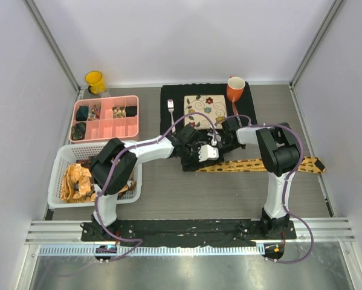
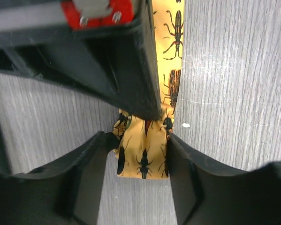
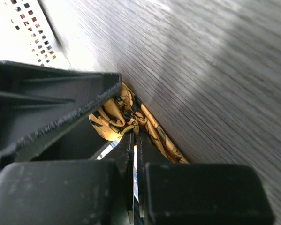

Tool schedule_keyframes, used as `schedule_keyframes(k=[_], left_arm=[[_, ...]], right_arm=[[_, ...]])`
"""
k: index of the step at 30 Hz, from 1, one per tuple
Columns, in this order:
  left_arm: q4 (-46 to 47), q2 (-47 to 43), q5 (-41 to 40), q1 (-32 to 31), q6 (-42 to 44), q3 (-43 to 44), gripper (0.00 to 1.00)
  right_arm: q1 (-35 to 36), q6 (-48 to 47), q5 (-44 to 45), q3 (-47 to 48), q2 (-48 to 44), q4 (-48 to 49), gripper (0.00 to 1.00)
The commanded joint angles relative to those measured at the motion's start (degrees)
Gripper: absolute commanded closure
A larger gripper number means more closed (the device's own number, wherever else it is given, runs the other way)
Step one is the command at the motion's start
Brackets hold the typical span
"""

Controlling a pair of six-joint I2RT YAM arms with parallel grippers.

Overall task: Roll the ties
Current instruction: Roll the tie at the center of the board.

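Observation:
A mustard-yellow tie (image 1: 259, 164) printed with dark insects lies flat across the table, running right from the two grippers. My left gripper (image 1: 198, 165) stands open astride its near end (image 2: 145, 152); the right finger (image 2: 182, 164) touches the fabric's edge and the left finger stands a little off it. My right gripper (image 1: 214, 159) is just beyond, over the same tie. In the right wrist view it (image 3: 136, 135) is shut, and the bunched folds of the tie (image 3: 113, 112) are pinched at its tips. More ties (image 1: 78, 180) lie heaped in the white basket (image 1: 64, 152).
A pink compartment tray (image 1: 107, 128) sits behind the basket, with a yellow cup (image 1: 95, 81) at the back left. A black mat (image 1: 168, 93) at the back centre carries a patterned square (image 1: 205, 110), a fork (image 1: 171, 109) and an orange mug (image 1: 235, 89).

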Motion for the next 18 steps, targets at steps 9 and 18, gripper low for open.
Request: schedule_keyframes(k=[9, 18], left_arm=[[13.92, -8.90, 14.65, 6.61, -5.70, -12.75, 0.23], [23.17, -8.47, 18.44, 7.67, -5.53, -17.33, 0.25]], right_arm=[[-0.91, -9.03, 14.73, 0.23, 0.95, -5.65, 0.99], [-0.91, -10.96, 20.01, 2.16, 2.18, -8.55, 0.99]])
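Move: Between the left hand's half-open fingers sits the left end of the rolled-up tie, its middle about 1 cm to the hand's right and 1 cm lower. That roll lies some 2 cm left of the right fingertips, about 1 cm back and 1 cm lower. From the left hand, the flat rest of the tie centres roughly 24 cm right and 1 cm ahead, the flowered plate 20 cm ahead and 3 cm right, the white basket 34 cm left and 2 cm back. Opening wider around the roll, the left fingers come free as that hand draws off to the left about 3 cm and slightly back, tilting some 15 degrees so the fingers point flatter towards the right. The right hand keeps its shut pinch on the roll's edge, easing about 1 cm right and a touch down. ##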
